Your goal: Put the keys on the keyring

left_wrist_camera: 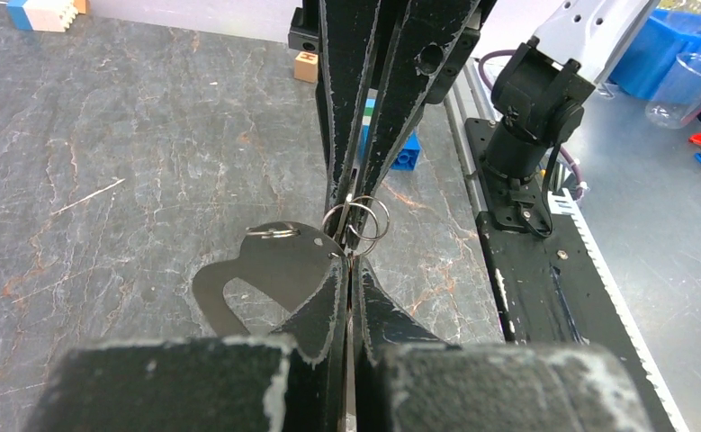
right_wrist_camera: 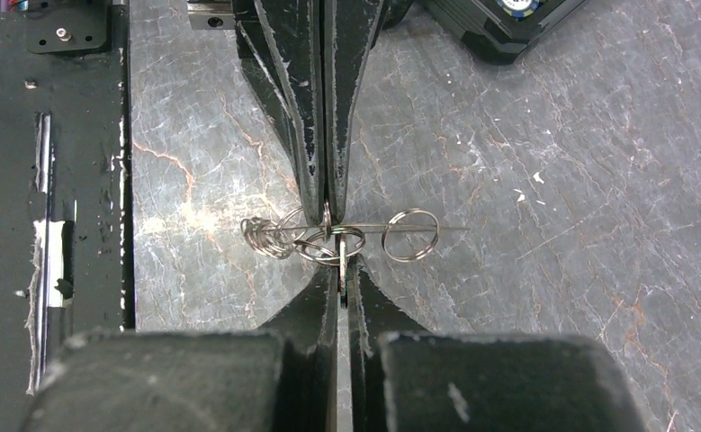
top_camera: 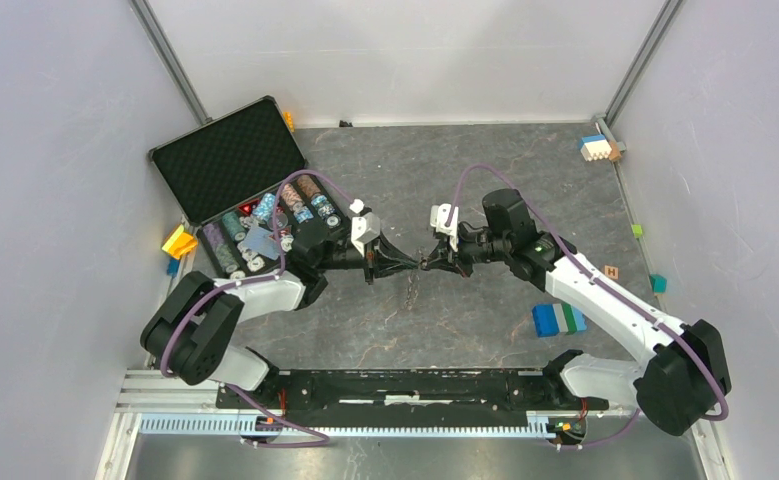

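Observation:
Both arms meet tip to tip over the middle of the table. My left gripper [top_camera: 405,263] [left_wrist_camera: 350,265] is shut on a corner of the keyring [left_wrist_camera: 256,274], a flat grey D-shaped plate sticking out to its left. My right gripper [top_camera: 435,263] [right_wrist_camera: 341,261] is shut on a thin metal piece among small wire rings [right_wrist_camera: 328,243] [left_wrist_camera: 362,220]. More wire rings [right_wrist_camera: 265,236] hang to one side, and a single ring [right_wrist_camera: 411,234] to the other. In the right wrist view the keyring shows only edge-on, as a thin line. I cannot make out the keys.
An open black case [top_camera: 227,160] with chips stands at the back left. A blue, green and white block [top_camera: 558,318] lies right of centre. Small blocks [top_camera: 598,148] sit in the far right corner, and a lettered cube [top_camera: 611,271] near the right arm. The mounting rail [top_camera: 405,385] runs along the near edge.

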{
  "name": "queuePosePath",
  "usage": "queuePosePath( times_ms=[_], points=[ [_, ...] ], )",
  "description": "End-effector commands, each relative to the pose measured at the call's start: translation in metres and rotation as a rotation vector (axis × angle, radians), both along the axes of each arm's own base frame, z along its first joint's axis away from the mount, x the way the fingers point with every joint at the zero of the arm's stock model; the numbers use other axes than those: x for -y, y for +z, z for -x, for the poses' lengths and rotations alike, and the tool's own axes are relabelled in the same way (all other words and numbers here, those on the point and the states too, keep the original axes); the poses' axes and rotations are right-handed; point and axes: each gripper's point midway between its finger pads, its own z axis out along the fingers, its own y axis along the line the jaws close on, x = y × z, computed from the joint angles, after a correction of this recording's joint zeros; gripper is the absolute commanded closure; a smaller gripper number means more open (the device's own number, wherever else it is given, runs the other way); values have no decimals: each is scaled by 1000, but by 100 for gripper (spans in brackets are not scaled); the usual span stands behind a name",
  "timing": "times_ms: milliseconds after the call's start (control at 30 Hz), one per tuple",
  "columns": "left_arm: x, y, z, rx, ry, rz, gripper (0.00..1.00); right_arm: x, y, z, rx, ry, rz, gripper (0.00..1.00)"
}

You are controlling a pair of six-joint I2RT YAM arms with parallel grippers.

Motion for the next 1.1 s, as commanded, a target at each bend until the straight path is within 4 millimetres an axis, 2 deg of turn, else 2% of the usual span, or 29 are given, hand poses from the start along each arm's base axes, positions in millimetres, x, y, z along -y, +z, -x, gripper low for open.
queuePosePath(
  times_ms=[0, 333, 533, 633, 767, 900, 1000, 1067],
  points=[
    [3, 20, -8, 103, 23, 26, 98, -6, 26, -2, 57, 30, -38, 100],
    [3, 26, -16, 101, 65, 27, 86, 5, 27, -5, 96, 7, 20, 100],
    [1, 29, -17, 121, 74, 21, 74, 10, 24, -7, 93, -1, 67, 100],
    [0, 30, -18, 134, 75, 14, 67, 13, 25, -13, 101, -24, 95, 100],
    [-2, 34, -20, 146, 81, -2, 58, 21, 41, -31, 171, -87, 163, 100],
    [-7, 38, -24, 176, 98, -31, 42, 25, 58, -44, 242, -145, 229, 100],
    [-12, 36, -31, 173, 128, -79, 27, 27, 61, -54, 284, -193, 304, 100],
    [-19, 32, -42, 168, 187, -142, 20, 33, 59, -64, 311, -235, 391, 100]
  ],
)
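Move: The keyring, a flat grey plate strung with small metal rings, hangs between my hands. Its middle is roughly 2 cm back, 1 cm left and 5 cm below my right hand, and about 2 cm back, 1 cm right and 5 cm below my left. The chip case lies some 24 cm left of my left hand and 7 cm ahead, the toy blocks about 23 cm right of my right hand and 10 cm back, both roughly 17 cm lower. I let go of the ring at my left fingertips, opening that gripper to about three quarters while it eases some 2 cm forward and up. My right hand keeps its pinch on the keyring's rings, first drawing slowly about 1.5 cm right, then quickly lifting it up and forward, away from my left fingers, some 6 cm in all, with its fingers tipping about 15 degrees further down. ##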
